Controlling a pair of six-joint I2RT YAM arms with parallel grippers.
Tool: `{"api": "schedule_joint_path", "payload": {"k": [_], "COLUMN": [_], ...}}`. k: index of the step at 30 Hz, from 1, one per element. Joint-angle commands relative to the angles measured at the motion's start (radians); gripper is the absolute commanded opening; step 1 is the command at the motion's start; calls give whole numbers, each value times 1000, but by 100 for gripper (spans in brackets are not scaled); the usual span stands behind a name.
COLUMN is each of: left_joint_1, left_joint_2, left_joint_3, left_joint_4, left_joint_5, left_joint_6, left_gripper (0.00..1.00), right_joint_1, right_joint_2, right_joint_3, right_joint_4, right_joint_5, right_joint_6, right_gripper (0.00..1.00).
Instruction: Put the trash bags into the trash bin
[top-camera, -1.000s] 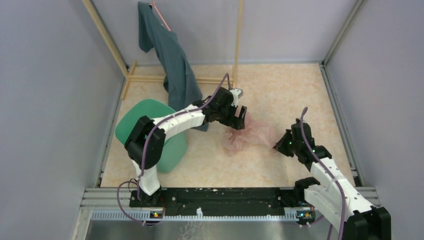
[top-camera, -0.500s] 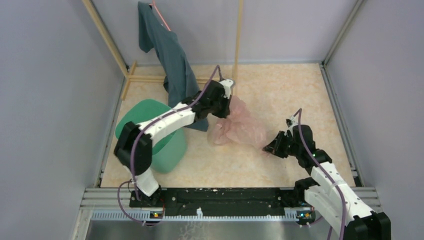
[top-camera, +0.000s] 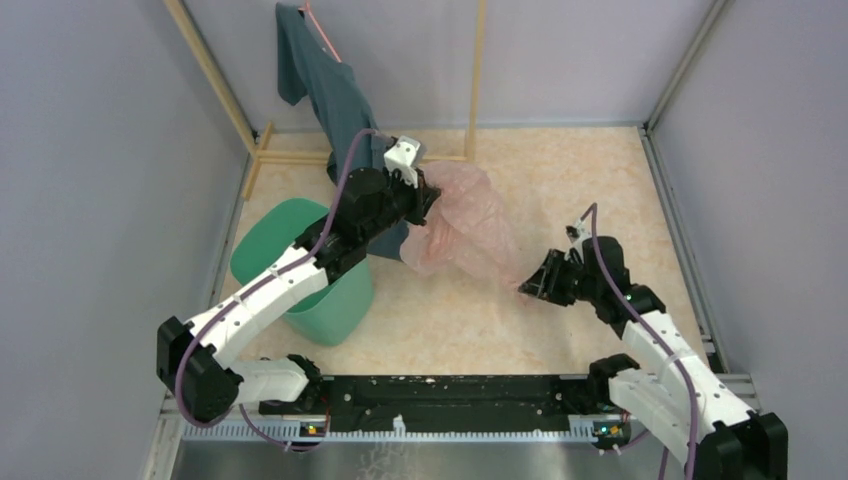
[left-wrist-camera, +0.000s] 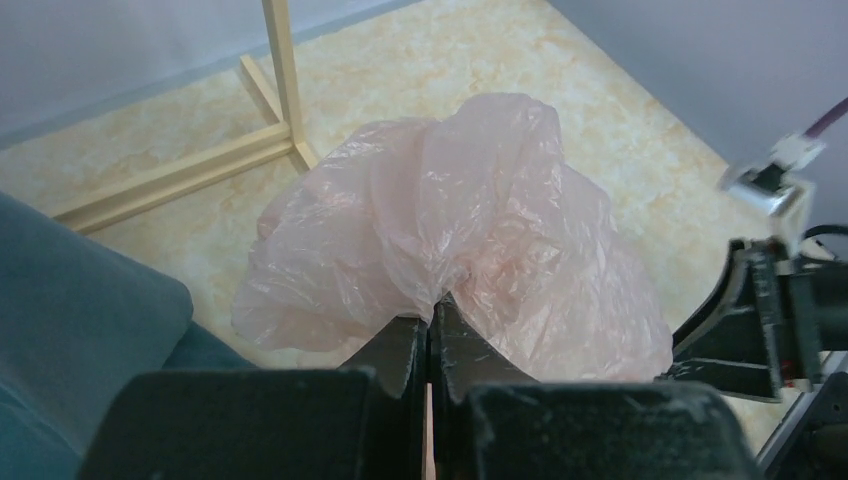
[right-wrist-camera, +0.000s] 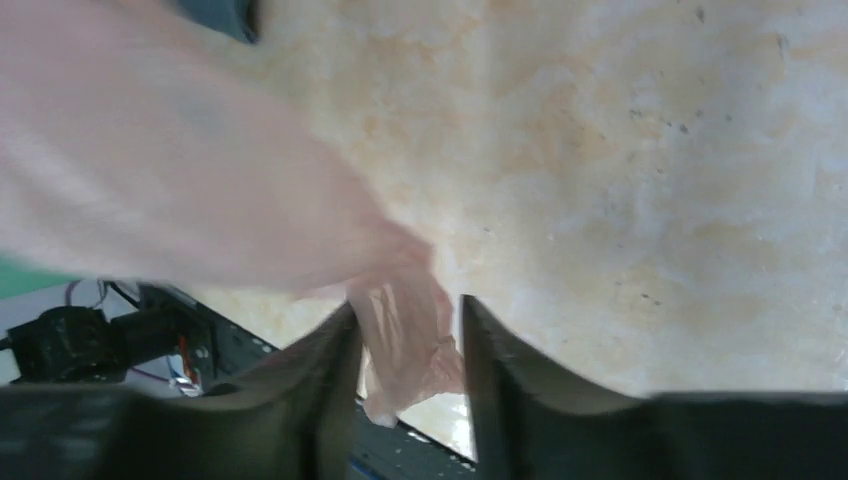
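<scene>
The pale pink trash bag (top-camera: 465, 228) hangs bunched in the air, right of the mint-green trash bin (top-camera: 262, 243). My left gripper (top-camera: 424, 196) is shut on the bag's top and holds it up; in the left wrist view its jaws (left-wrist-camera: 430, 312) pinch the film (left-wrist-camera: 450, 210). My right gripper (top-camera: 528, 287) is at the bag's lower right end. In the right wrist view its fingers (right-wrist-camera: 340, 345) stand apart, and a strip of the bag (right-wrist-camera: 410, 345) hangs loose between them. The bin lies left of and below the bag.
A dark teal garment (top-camera: 340, 110) hangs from a wooden rack (top-camera: 475, 70) behind the bin and my left arm; it also shows in the left wrist view (left-wrist-camera: 70, 310). Grey walls close in the marbled floor (top-camera: 580, 180).
My left arm has lifted the bag off the floor and carried it up and left, toward the bin. My right gripper has followed the bag's end a little to the left.
</scene>
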Motion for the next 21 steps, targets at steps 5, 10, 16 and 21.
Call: {"api": "schedule_joint_path", "payload": {"k": [5, 10, 16, 21], "left_joint_1": [-2, -4, -7, -8], "left_joint_2": [52, 89, 111, 129], "left_joint_3": [45, 68, 73, 86], "left_joint_4": [-27, -47, -52, -66], "left_joint_5": [43, 105, 137, 155], "left_joint_6": [-9, -18, -27, -40], "left_gripper": [0, 0, 0, 0], "right_joint_1": [205, 247, 349, 455], "right_joint_2": [-2, 154, 330, 443], "right_joint_3": [397, 564, 584, 569], "right_joint_4": [-160, -177, 65, 239], "right_joint_5": [247, 315, 291, 493], "right_joint_6": [-225, -331, -327, -308], "right_gripper": [76, 88, 91, 93]}}
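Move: The left hand already pinches the trash bag; its billowing middle lies about 8 cm to that hand's right, 3 cm back and 8 cm below. From the right hand, at the bag's tail, the bag's middle is some 12 cm to the left, 9 cm ahead and 12 cm higher. The trash bin stands roughly 24 cm left of the left hand, 11 cm back and 15 cm below; the rack's foot is about 8 cm to its right, 13 cm ahead and 25 cm below. The right hand, its fingers already partly apart, opens nearly full and lets go of the bag's tail, climbing about 16 cm before sinking back some 4 cm, while swinging about 10 cm left and 8 cm forward towards the upper bag beside the left grip, its fingers tipping up roughly 25 degrees and turning somewhat counter-clockwise. The left hand keeps its pinch and carries the bag down about 5 cm and slightly right towards the arriving open jaws, its fingers tipping down a little. ##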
